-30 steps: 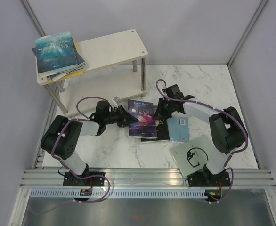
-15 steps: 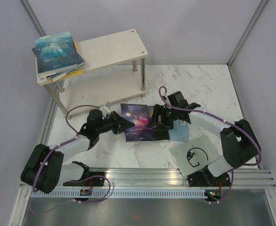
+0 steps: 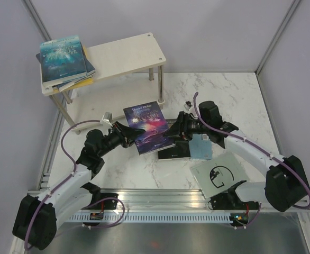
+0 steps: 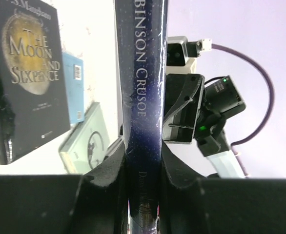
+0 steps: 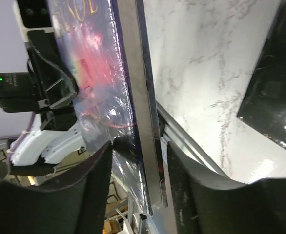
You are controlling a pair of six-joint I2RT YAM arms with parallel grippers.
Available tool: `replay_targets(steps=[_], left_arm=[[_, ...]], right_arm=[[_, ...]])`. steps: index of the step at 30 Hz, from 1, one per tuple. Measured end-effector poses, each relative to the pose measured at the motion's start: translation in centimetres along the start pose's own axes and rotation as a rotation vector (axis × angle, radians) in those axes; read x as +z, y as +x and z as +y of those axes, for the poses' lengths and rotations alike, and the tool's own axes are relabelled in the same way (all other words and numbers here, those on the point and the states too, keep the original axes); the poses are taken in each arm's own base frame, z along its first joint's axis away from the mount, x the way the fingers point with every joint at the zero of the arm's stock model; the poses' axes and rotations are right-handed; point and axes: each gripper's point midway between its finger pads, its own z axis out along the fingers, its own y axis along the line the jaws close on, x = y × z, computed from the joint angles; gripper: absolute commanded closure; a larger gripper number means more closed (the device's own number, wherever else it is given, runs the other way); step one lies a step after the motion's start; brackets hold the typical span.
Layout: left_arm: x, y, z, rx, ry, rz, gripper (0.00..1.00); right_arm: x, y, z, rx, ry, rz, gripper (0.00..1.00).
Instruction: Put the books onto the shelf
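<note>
My left gripper (image 3: 124,133) is shut on the spine of the purple galaxy book (image 3: 144,127), which is held tilted above the table. In the left wrist view the navy spine (image 4: 143,97) is pinched between both fingers (image 4: 109,170). My right gripper (image 3: 172,132) stands open around the book's opposite edge (image 5: 138,97), with a gap at each finger. The shelf (image 3: 123,55) stands at the back left, with several books (image 3: 64,59) stacked on its left end. On the table lie a black book with a gold disc (image 3: 177,152), a light blue one (image 3: 201,145) and a pale grey "G" book (image 3: 221,173).
The shelf's thin metal legs (image 3: 160,87) stand just behind the held book. Grey booth walls close in on the left, back and right. An aluminium rail (image 3: 165,198) runs along the near table edge. The black book (image 4: 30,83) lies below the right gripper.
The left gripper has raised the purple book off the pile and carried it left and back. The right gripper let go of it and now straddles its edge.
</note>
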Motion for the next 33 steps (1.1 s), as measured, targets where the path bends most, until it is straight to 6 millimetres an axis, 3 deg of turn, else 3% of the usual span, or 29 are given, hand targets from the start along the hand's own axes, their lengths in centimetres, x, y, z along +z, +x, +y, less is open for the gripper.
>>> replay_targets(steps=[3,8,17,20,24,28,33], left_arm=[[-0.6,-0.2,-1.0,-0.007,0.032,-0.027,0.98],[-1.6,-0.6,-2.7,-0.022,0.091,-0.075,0.98],[-2.4,-1.0,-3.9,-0.063,0.151,-0.113,0.98],[-2.6,-1.1,-4.8,-0.063,0.184,-0.122,0.98],[-2.8,-1.6,-5.5,-0.059,0.214,-0.145,0.98],[-2.9,-2.1,-5.7,-0.061,0.22,-0.169,0.97],[-2.6,-2.5,-6.5,-0.066,0.193,-0.176,0.82]], right_arm=[[-0.4,-0.2,1.8,0.01,-0.062,-0.013,0.62],[-1.2,-0.5,4.3,0.026,-0.169,-0.035,0.64],[-1.7,-0.6,7.0,0.073,-0.302,-0.039,0.75],[-2.0,-0.6,8.2,0.068,-0.348,-0.035,0.83],[-2.0,0.1,9.4,0.045,-0.38,-0.015,1.0],[-1.7,0.7,9.8,0.029,-0.372,0.007,1.0],[-1.8,0.4,10.4,0.011,-0.345,0.009,1.0]])
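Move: The left hand holds Robinson Crusoe by its left edge; from it the book stack on the shelf's top board lies some 20 cm ahead, 26 cm to the left and 8 cm up, and the bare board about 25 cm ahead, 4 cm left and 6 cm up. From the right hand, its fingers open around the book's right edge, Robinson Crusoe's middle is 7 cm left and 2 cm ahead, at about its own height; the black book lies 6 cm ahead, 1 cm right and 16 cm below, the pale blue one 5 cm ahead, 14 cm right. The right fingers close on the right edge of Robinson Crusoe and pinch it while that hand rises about 10 cm, bringing its downward-slanting fingertips up some 20 degrees and drifting a little to the left and back. The left hand keeps its pinch on the opposite edge and lifts along with it, about 7 cm up and slightly left towards the stack on the shelf, its fingertips tilting up and turning a little counter-clockwise. ##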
